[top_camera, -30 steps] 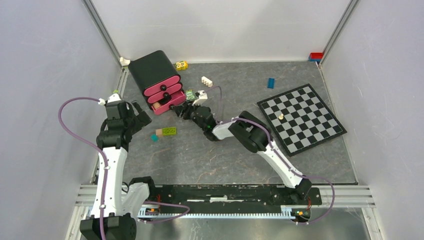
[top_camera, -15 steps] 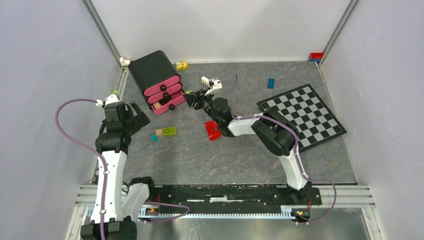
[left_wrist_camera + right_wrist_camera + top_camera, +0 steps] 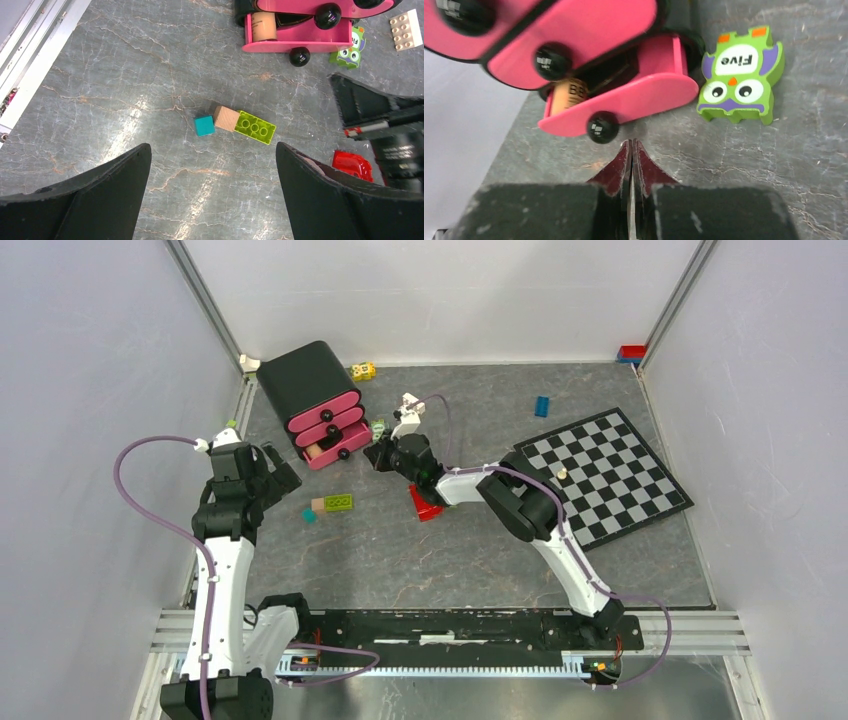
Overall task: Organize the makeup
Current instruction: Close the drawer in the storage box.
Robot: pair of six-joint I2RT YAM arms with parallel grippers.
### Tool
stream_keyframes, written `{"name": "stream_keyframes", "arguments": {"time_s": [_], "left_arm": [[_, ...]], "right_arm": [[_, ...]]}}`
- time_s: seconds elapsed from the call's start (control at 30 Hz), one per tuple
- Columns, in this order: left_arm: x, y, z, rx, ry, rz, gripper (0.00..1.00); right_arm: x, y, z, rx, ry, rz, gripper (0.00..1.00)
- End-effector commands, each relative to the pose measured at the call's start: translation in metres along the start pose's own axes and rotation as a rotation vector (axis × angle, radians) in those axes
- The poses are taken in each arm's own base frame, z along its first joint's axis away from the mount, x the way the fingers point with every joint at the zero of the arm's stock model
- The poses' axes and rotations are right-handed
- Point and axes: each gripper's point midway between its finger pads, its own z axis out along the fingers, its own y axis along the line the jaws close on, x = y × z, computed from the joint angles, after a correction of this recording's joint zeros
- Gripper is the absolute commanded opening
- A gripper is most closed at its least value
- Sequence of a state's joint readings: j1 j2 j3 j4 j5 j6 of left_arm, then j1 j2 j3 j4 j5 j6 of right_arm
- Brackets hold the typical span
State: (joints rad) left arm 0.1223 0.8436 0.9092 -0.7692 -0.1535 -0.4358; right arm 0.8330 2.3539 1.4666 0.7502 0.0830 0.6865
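Observation:
A black organizer [image 3: 305, 380] with pink drawers stands at the back left. Its bottom drawer [image 3: 624, 102] is pulled open and holds a small beige bottle [image 3: 569, 94], which also shows in the left wrist view [image 3: 263, 26]. Other makeup is not in view. My right gripper [image 3: 631, 146] is shut and empty, its tips just in front of the drawer's black knob [image 3: 601, 127]. From above, the right gripper [image 3: 385, 453] sits at the drawer's right end. My left gripper [image 3: 212, 147] is open and empty above bare table, left of the organizer's front [image 3: 270, 472].
A green owl piece [image 3: 739, 75] lies right of the drawer. A teal cube [image 3: 204, 125], wooden block [image 3: 226, 118] and green brick [image 3: 255, 127] lie together. A red D-shaped piece [image 3: 425, 502], white brick [image 3: 412, 403], blue brick [image 3: 541, 406] and chessboard [image 3: 603, 475] lie further right.
My right gripper swung away from the drawer to the back right, then came back toward the open drawer. The red piece came into view. The left arm barely moved.

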Motion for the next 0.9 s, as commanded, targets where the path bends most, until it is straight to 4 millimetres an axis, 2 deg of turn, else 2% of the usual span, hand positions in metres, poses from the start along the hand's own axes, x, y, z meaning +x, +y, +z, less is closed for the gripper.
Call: {"name": "stream_keyframes", "arguments": {"time_s": [0.0, 0.2, 0.4, 0.63, 0.87], "left_arm": [[-0.008, -0.006, 0.000, 0.030, -0.024, 0.008, 1.00], [-0.006, -0.008, 0.003, 0.040, -0.010, 0.011, 1.00], [-0.006, -0.010, 0.002, 0.050, -0.013, 0.013, 1.00], [-0.005, -0.011, 0.002, 0.055, -0.011, 0.015, 1.00], [-0.005, -0.012, 0.002, 0.059, -0.013, 0.015, 1.00]], "right_arm": [[0.006, -0.002, 0.020, 0.014, 0.013, 0.030, 0.04], [0.017, -0.003, 0.051, 0.011, 0.012, 0.079, 0.03], [0.007, 0.003, 0.074, -0.019, -0.062, 0.115, 0.03], [-0.006, 0.006, 0.089, -0.027, -0.135, 0.143, 0.03], [-0.012, 0.006, 0.089, -0.038, -0.175, 0.148, 0.03]]}}
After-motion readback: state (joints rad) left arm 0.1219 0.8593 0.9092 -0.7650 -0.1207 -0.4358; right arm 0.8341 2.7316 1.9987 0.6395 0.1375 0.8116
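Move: The front of the open bottom drawer is about 4 cm ahead of my right hand, 7 cm left and 4 cm lower. The middle drawer's knob is roughly 5 cm ahead and 8 cm left, level with the hand. The owl block lies on the table some 10 cm ahead and 1 cm right; the green brick, about 9 cm back and 8 cm left. From my left hand, that bottom drawer front is some 18 cm ahead, 14 cm right and 15 cm down. With my right fingers kept shut, I first dip about 4 cm to the bottom drawer's height, already edging in, then travel level, forward and left some 8 cm in all. My fingertips meet the pink front just to the right of its knob and push the drawer into the storage box, easing off at the end with a slight roll of the wrist. ##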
